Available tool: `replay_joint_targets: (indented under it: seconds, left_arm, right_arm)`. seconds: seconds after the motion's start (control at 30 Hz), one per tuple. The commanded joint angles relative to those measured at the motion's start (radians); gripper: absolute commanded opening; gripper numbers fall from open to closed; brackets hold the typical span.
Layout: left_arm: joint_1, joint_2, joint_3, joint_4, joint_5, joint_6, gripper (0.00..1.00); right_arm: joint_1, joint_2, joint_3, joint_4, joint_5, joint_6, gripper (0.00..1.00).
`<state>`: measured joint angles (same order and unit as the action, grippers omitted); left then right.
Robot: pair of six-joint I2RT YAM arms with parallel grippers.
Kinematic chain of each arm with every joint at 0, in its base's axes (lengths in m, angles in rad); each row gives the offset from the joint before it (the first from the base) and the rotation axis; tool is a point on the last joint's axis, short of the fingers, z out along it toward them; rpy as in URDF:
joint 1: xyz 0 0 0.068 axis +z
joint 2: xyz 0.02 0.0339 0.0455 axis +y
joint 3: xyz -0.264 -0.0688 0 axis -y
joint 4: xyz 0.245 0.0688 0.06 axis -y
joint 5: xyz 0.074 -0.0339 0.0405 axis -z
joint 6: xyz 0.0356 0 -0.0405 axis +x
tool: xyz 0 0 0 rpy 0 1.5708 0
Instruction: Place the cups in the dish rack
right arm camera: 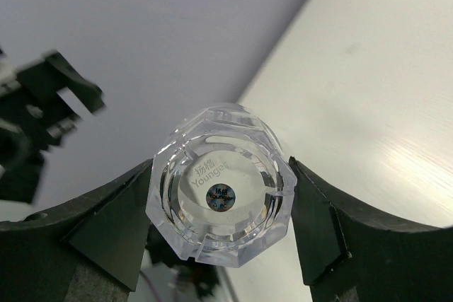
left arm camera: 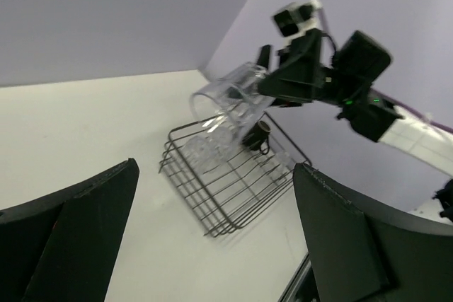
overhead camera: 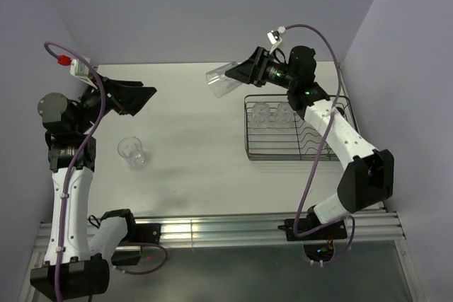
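My right gripper is shut on a clear faceted cup, which it holds tilted in the air just past the back left corner of the dish rack. In the right wrist view the cup's base faces the camera, with a finger on each side. Two clear cups sit in the rack's back left part, and a dark mug shows in the rack. Another clear cup stands upright on the table at the left. Behind that cup my left gripper hangs open and holds nothing.
The wire rack stands at the right of the white table, close to the right wall. Lilac walls close in the back and both sides. An aluminium rail with the arm bases runs along the near edge.
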<state>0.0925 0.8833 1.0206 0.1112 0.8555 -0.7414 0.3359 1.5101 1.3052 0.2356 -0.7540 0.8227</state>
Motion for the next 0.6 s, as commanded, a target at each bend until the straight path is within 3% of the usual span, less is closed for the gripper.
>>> replay_joint_targets:
  seconds: [0.0, 0.13, 0.27, 0.57]
  left_arm:
    - [0.091, 0.025, 0.042, -0.208, 0.138, 0.094, 0.99]
    - [0.148, 0.003, 0.003, -0.183, 0.152, 0.114, 0.99]
    - [0.147, 0.023, 0.041, -0.290, 0.100, 0.207, 0.99]
    - [0.148, 0.022, 0.042, -0.338, 0.077, 0.263, 0.99]
  right_arm:
    - [-0.044, -0.112, 0.028, -0.330, -0.044, -0.354, 0.24]
    - [-0.081, -0.160, 0.046, -0.550, 0.034, -0.572, 0.23]
    - [-0.084, -0.192, 0.055, -0.699, 0.159, -0.772, 0.21]
    - [-0.083, -0.235, -0.032, -0.785, 0.384, -0.895, 0.17]
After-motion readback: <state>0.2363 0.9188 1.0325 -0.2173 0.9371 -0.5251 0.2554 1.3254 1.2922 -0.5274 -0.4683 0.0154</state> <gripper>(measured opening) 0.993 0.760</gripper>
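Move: The right gripper holds a clear cup by its base end; the dish rack's middle lies about 24 cm to this hand's right, 3 cm nearer the base and some 31 cm below. Two cups already loaded stand in the rack about 10 and 18 cm to its right, both 2 cm farther out. For the empty, open left gripper, the last cup on the table is about 12 cm to its left, 3 cm back and 36 cm lower. Swing the right gripper about 11 cm right and 10 cm down towards the dish rack, easing back slightly, and meanwhile tilt the fingers down some 40 degrees so the held cup's mouth tips towards the rack; keep its grip. Sink the left gripper about 6 cm with a smaller drift left towards the last table cup, fingers staying wide open. ##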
